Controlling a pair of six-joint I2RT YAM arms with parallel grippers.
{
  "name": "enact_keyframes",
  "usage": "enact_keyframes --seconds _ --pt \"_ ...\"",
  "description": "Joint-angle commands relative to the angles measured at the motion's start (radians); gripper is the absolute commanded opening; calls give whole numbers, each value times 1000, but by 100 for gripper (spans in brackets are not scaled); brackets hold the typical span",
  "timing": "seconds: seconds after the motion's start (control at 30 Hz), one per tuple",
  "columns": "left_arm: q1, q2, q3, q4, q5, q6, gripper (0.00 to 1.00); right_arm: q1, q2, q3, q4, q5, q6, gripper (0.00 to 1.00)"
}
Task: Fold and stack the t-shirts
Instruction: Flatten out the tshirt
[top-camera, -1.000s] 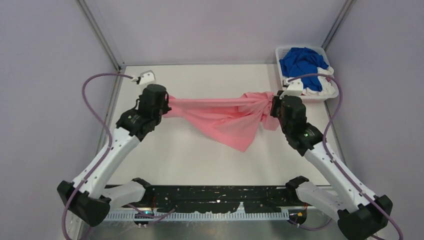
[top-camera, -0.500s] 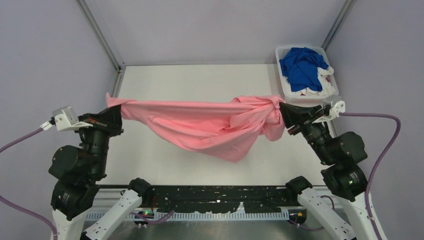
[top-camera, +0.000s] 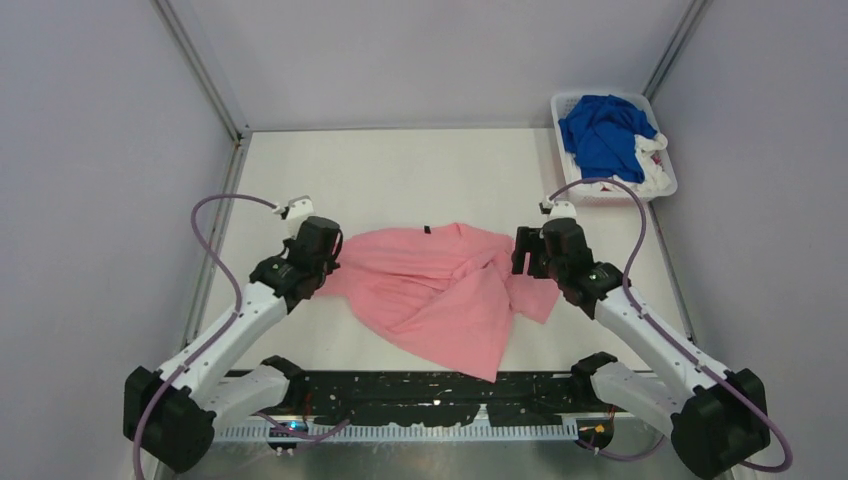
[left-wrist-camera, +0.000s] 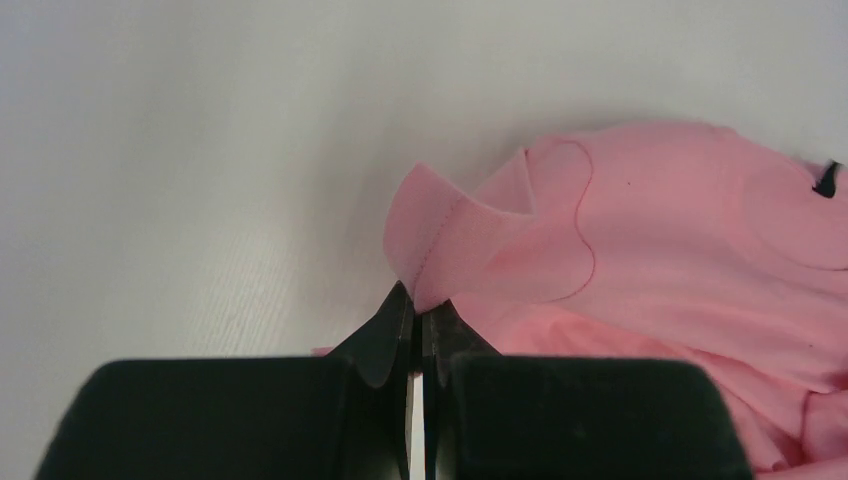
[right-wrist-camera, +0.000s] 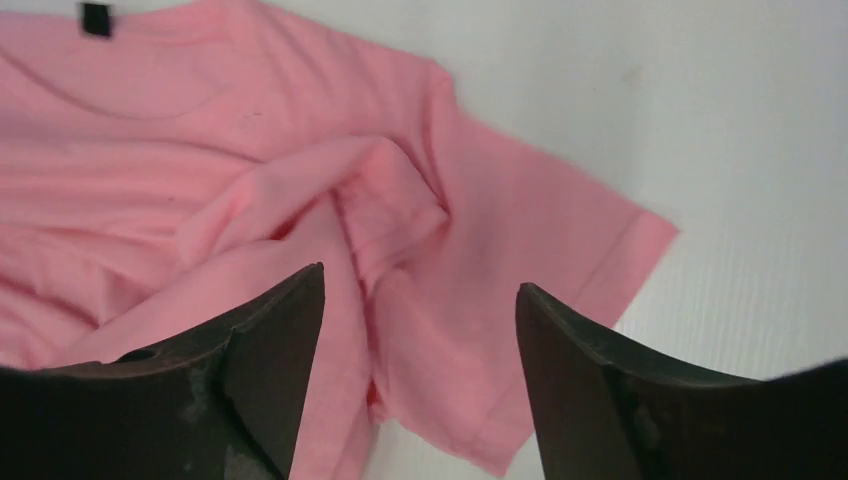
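Note:
A light pink t-shirt (top-camera: 440, 295) lies rumpled on the white table, collar tag at the far side, one corner trailing toward the near edge. My left gripper (top-camera: 335, 256) is shut on the shirt's left edge; in the left wrist view its tips (left-wrist-camera: 417, 300) pinch a hemmed fold of the pink t-shirt (left-wrist-camera: 640, 220). My right gripper (top-camera: 521, 262) stands open just above the shirt's right sleeve, with a creased fold of the pink t-shirt (right-wrist-camera: 300, 200) under the gap between its fingers (right-wrist-camera: 290, 310). Blue and white t-shirts (top-camera: 605, 135) lie bunched in the basket.
A white slatted basket (top-camera: 664, 188) stands at the far right corner of the table (top-camera: 400, 170). Grey walls with metal posts close in the sides and back. The arms' black base rail (top-camera: 430, 395) runs along the near edge.
Both arms lowered from holding the pink shirt stretched in the air to the table. The shirt now lies on the surface. My right gripper has opened and let go of the bunched cloth.

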Motion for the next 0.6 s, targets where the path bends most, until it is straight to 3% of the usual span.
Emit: enact_keyframes --seconds 0.0,0.03,0.07,0.2,0.3,0.43,0.57 --pt "20 82 4 -10 -22 -98 0 -5 68 70 -70 233 51 86" --pt "20 98 4 -8 -19 -102 0 -4 74 80 -85 220 53 96" --pt "20 108 1 -8 -19 -111 0 -1 73 83 -92 188 53 99" --pt "22 107 -15 7 -28 -134 0 101 50 85 -190 189 77 96" --pt "22 93 -34 10 -37 -151 0 254 62 75 -249 183 122 95" --pt "23 78 -62 5 -10 -175 0 408 103 18 -224 29 212 96" --pt "23 80 -74 -26 18 -204 0 594 163 15 -242 -5 266 98"
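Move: The right hand, already free of the pink t-shirt, has the shirt's near corner, lying at the table's near edge, about 17 cm back, 4 cm to its left and some 11 cm below. The right sleeve lies roughly 3 cm back and 4 cm to its right, the black collar tag 7 cm ahead and 15 cm to its left. From the left hand, which already grips the left sleeve, the same corner is about 16 cm back and 25 cm to the right. The right hand opens its already parted fingers to full width as it sinks a little and edges right, then swings back and left over the shirt towards the near corner, ending about 9 cm back, 8 cm left and 5 cm lower, the fingers tipping some 15 degrees further down and the wrist turning about as much counter-clockwise. The left hand keeps its shut grip on the left sleeve and lowers it about 5 cm, most of that at the very start, with the fingers tipping slightly further down. ##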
